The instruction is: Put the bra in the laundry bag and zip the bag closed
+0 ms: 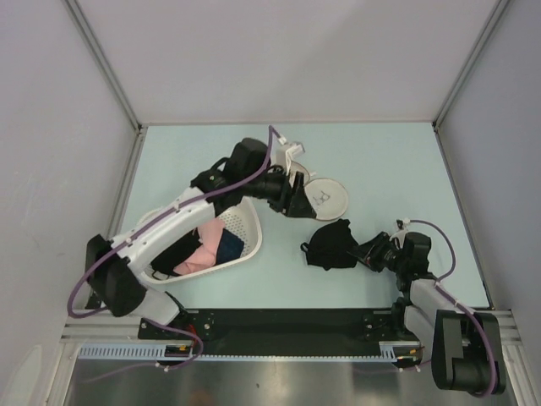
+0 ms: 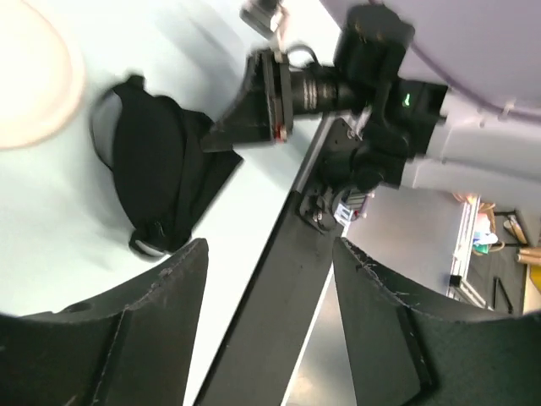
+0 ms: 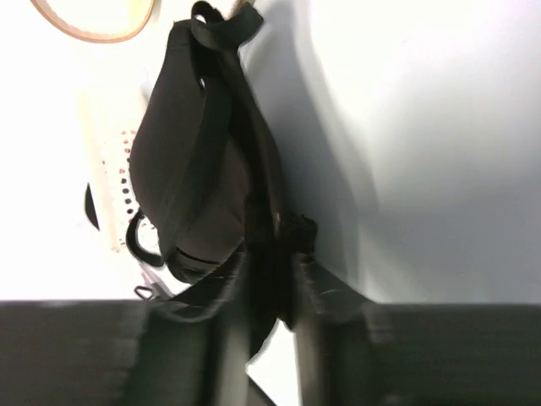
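Note:
The black bra (image 1: 331, 245) lies bunched on the table right of centre, also seen in the left wrist view as the bra (image 2: 156, 169) and in the right wrist view as the bra (image 3: 199, 161). My right gripper (image 1: 362, 252) is at its right edge, and the right gripper (image 3: 270, 266) pinches a fold of black fabric between its fingers. The round cream laundry bag (image 1: 326, 196) lies flat behind the bra, its rim showing as the laundry bag (image 3: 93, 17). My left gripper (image 1: 296, 200) hovers at the bag's left side. The left gripper (image 2: 269, 254) is open and holds nothing.
A white perforated basket (image 1: 245, 235) with pink and dark clothes sits at the left under the left arm. A black rail (image 1: 287, 321) runs along the near edge. Grey walls (image 1: 287, 59) enclose the table on three sides.

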You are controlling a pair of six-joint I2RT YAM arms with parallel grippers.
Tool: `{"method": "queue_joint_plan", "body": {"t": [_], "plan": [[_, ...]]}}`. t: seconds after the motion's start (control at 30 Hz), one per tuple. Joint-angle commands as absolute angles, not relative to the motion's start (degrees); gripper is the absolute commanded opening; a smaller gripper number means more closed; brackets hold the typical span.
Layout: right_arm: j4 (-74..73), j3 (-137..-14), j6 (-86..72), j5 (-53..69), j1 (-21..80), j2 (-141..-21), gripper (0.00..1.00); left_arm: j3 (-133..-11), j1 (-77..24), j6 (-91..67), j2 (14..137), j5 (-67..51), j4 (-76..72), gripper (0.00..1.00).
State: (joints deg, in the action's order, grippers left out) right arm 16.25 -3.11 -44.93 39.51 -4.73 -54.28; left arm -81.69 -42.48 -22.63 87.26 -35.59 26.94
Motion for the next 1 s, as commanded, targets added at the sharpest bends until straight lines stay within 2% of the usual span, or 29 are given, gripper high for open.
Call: {"method": "queue_joint_plan", "body": {"t": [0.0, 0.03, 0.07, 0.2, 0.37, 0.53, 0.77, 0.83, 0.97], "plan": [[21.0, -6.1, -43.7, 40.0, -2.6, -57.3, 0.18, -66.5, -43.2, -25.9, 79.8, -34.5, 22.2, 0.66], [21.4, -6.8, -43.7, 40.4, -2.4, -57.7, 0.05, -64.6, -42.8, -26.7, 78.2, -34.3, 21.4, 0.66], [21.3, -7.4, -43.9, 40.7, -2.3, -58.3, 0.0, -61.3, -42.5, -27.2, 76.3, -34.1, 21.2, 0.66], [17.5, -12.2, -46.0, 43.1, -2.3, -56.9, 0.0, -56.8, -40.3, -27.7, 69.1, -34.0, 21.9, 0.66], [3.5, -23.9, -48.0, 46.6, -3.1, -53.7, 0.0, -55.6, -36.0, -27.0, 62.2, -33.2, 25.0, 0.67], [-4.5, -30.2, -49.7, 49.8, -3.9, -52.6, 0.0, -55.6, -32.8, -28.7, 59.6, -33.7, 23.9, 0.68], [-13.8, -36.0, -47.9, 48.0, -3.5, -48.7, 0.0, -55.7, -33.2, -30.1, 60.0, -36.1, 18.0, 0.69], [-16.2, -37.1, -48.1, 47.8, -3.0, -48.0, 0.0, -57.2, -37.3, -27.1, 58.8, -31.8, 17.6, 0.69], [-19.1, -38.4, -49.0, 46.7, -2.0, -45.9, 0.0, -58.8, -51.0, -20.1, 56.9, -10.4, 16.4, 0.7]]}}
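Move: The bra lies on the table with its right end already between the right fingers; its middle is about 7 cm left of that hand, 2 cm ahead and barely below. The laundry bag it must go to lies open some 22 cm ahead and 21 cm left, with its round lid nearer, about 16 cm ahead and 8 cm left, both just below hand level. From the left hand the bra is some 8 cm right, 1 cm ahead and 24 cm below. Upward goes the right hand, about 16 cm, once its half-closed fingers have shut fully on the bra's right end; it reaches some 5 cm forward while climbing, then eases partly back, keeping its pinch. The left hand, empty and still wide open, swings left and back, dipping about 9 cm and rising again, and turns slightly counter-clockwise. ##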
